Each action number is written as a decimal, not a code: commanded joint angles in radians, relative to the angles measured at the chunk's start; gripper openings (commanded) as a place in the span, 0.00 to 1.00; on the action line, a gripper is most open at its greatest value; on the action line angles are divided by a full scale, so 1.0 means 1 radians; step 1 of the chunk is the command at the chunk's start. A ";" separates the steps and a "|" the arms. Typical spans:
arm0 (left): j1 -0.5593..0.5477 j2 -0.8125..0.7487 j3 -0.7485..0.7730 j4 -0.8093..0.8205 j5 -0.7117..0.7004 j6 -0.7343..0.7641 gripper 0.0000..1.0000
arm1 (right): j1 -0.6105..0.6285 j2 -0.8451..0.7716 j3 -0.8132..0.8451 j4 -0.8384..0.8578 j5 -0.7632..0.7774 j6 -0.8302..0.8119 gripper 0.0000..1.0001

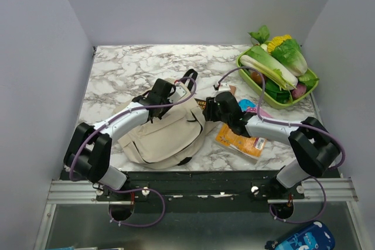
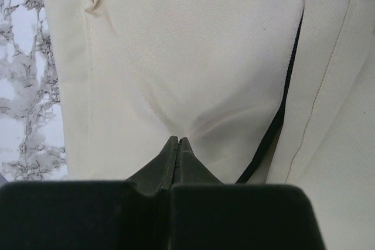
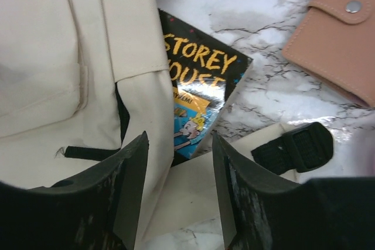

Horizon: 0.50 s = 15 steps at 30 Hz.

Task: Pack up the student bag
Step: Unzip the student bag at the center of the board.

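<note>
The student bag (image 1: 161,136), cream fabric with black trim, lies flat on the marble table left of centre. My left gripper (image 1: 179,93) is at its middle. In the left wrist view that gripper (image 2: 177,140) is shut, with the cream fabric (image 2: 193,57) puckering into its tips. My right gripper (image 1: 210,108) hovers at the bag's right edge. It is open (image 3: 179,139) above a beige strap (image 3: 193,185), holding nothing. A black "Storey House" book (image 3: 199,86) lies partly under the bag's edge (image 3: 137,45).
An orange book (image 1: 240,140) lies on the table right of the bag. A pink snap-button wallet (image 3: 343,33) and a black buckle (image 3: 296,147) lie near the right gripper. A green tray (image 1: 310,89) of toy vegetables sits at the back right.
</note>
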 commanded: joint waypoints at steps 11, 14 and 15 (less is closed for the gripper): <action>-0.004 -0.102 -0.090 -0.055 0.193 0.101 0.32 | -0.055 -0.047 0.026 -0.038 0.022 0.026 0.59; -0.005 -0.076 -0.110 -0.016 0.142 0.117 0.34 | -0.055 -0.053 0.014 -0.033 0.020 0.026 0.59; -0.005 -0.070 -0.115 0.012 0.133 0.120 0.34 | -0.055 -0.057 0.012 -0.033 0.022 0.027 0.59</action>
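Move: The left hand, fingers shut over the bag's front pocket, has the zip pull roughly 6 cm back towards the base, about 1 cm to its right and some 2 cm lower. Of its neighbours, the black strap loop lies some 14 cm ahead and 12 cm to the hand's right, and the half-covered treehouse book 14 cm to the right and about 1 cm back, both lower. From the right hand the zip pull is about 18 cm left and 6 cm back, slightly below. The left hand draws back about 4 cm towards the base, first lifting some 2 cm off the pocket cloth and drifting left, then swinging right again and sinking about 3 cm towards the zip, its wrist turning some 10 degrees clockwise while the shut fingers open about a third and come down astride the zip line. The right hand, already open, backs away from the bag's edge, a little over 2 cm to the right, rising and going forward about 1.5 cm each before it stops with its fingers still apart. ##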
